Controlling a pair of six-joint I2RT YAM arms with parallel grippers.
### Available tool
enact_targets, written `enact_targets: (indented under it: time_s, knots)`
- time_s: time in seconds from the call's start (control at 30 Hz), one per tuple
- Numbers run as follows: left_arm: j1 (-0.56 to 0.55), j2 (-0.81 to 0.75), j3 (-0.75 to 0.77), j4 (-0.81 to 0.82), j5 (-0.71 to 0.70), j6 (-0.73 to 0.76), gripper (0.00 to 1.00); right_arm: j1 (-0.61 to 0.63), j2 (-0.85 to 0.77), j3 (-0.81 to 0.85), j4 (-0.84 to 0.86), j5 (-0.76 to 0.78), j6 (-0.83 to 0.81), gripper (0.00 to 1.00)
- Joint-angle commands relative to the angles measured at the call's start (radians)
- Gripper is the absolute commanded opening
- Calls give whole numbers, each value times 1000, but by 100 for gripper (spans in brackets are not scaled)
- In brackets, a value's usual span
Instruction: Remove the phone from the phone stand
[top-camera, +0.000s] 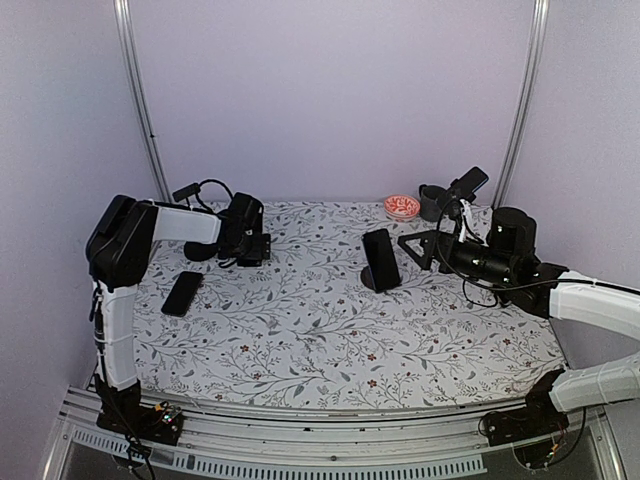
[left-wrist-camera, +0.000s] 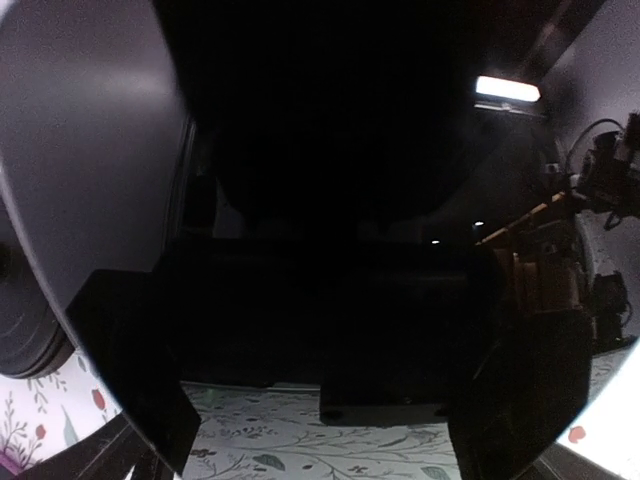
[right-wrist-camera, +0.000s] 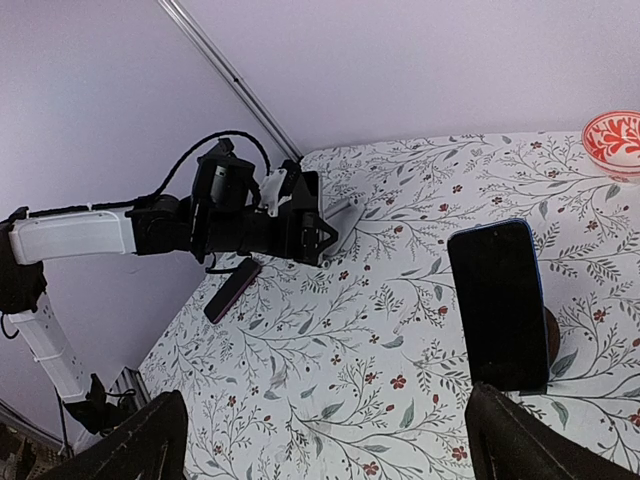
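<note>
A black phone (top-camera: 379, 256) stands upright on a small dark phone stand (top-camera: 372, 283) in the middle of the floral table. In the right wrist view the phone (right-wrist-camera: 497, 303) fills the right side, and a bit of the stand (right-wrist-camera: 553, 337) shows behind it. My right gripper (top-camera: 420, 248) is open and empty, just right of the phone and apart from it; its fingers (right-wrist-camera: 130, 450) sit at the bottom corners. My left gripper (top-camera: 252, 240) is at the back left, far from the phone. It looks open, with something dark and glossy between its fingers; its view is mostly dark.
A second dark phone (top-camera: 182, 293) lies flat on the table at the left, also seen in the right wrist view (right-wrist-camera: 232, 290). A red patterned bowl (top-camera: 401, 206) and a black cup (top-camera: 433, 200) stand at the back right. A dark object (top-camera: 198, 250) sits beside the left arm.
</note>
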Motion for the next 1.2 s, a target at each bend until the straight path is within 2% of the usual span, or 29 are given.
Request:
enact_targets:
  time_s: [0.0, 0.27, 0.57, 1.17]
  knots:
    - [13, -59, 28, -27, -14, 11, 97, -5, 12, -7, 30, -17, 5, 99]
    - [12, -61, 62, -21, -3, 21, 91, -5, 12, -9, 32, -19, 9, 99]
    - [13, -67, 72, -15, -11, 20, 74, -5, 12, -9, 32, -15, 5, 99]
    - [8, -125, 70, -8, -15, 59, 67, -5, 17, -11, 37, -25, 11, 99]
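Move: The phone stands leaning on its white stand right at my left hand, between my open fingers. Its middle is only about 3 cm above and 1 cm ahead, with the stand some 4 cm ahead. The black round base sits about 15 cm to the left and 4 cm farther out. The flat phone lies about 17 cm left and 13 cm back. From my idle right hand the upright phone is some 25 cm ahead, 38 cm left and 18 cm below. I slide my open left hand about 2 cm up along the phone, easing 1 cm forward, and close the fingers onto its two side edges until they stop at its width. After a short hold I keep that pinch and raise the phone straight up, away from the stand, another 3 cm or so, with hardly any turn of the wrist. ##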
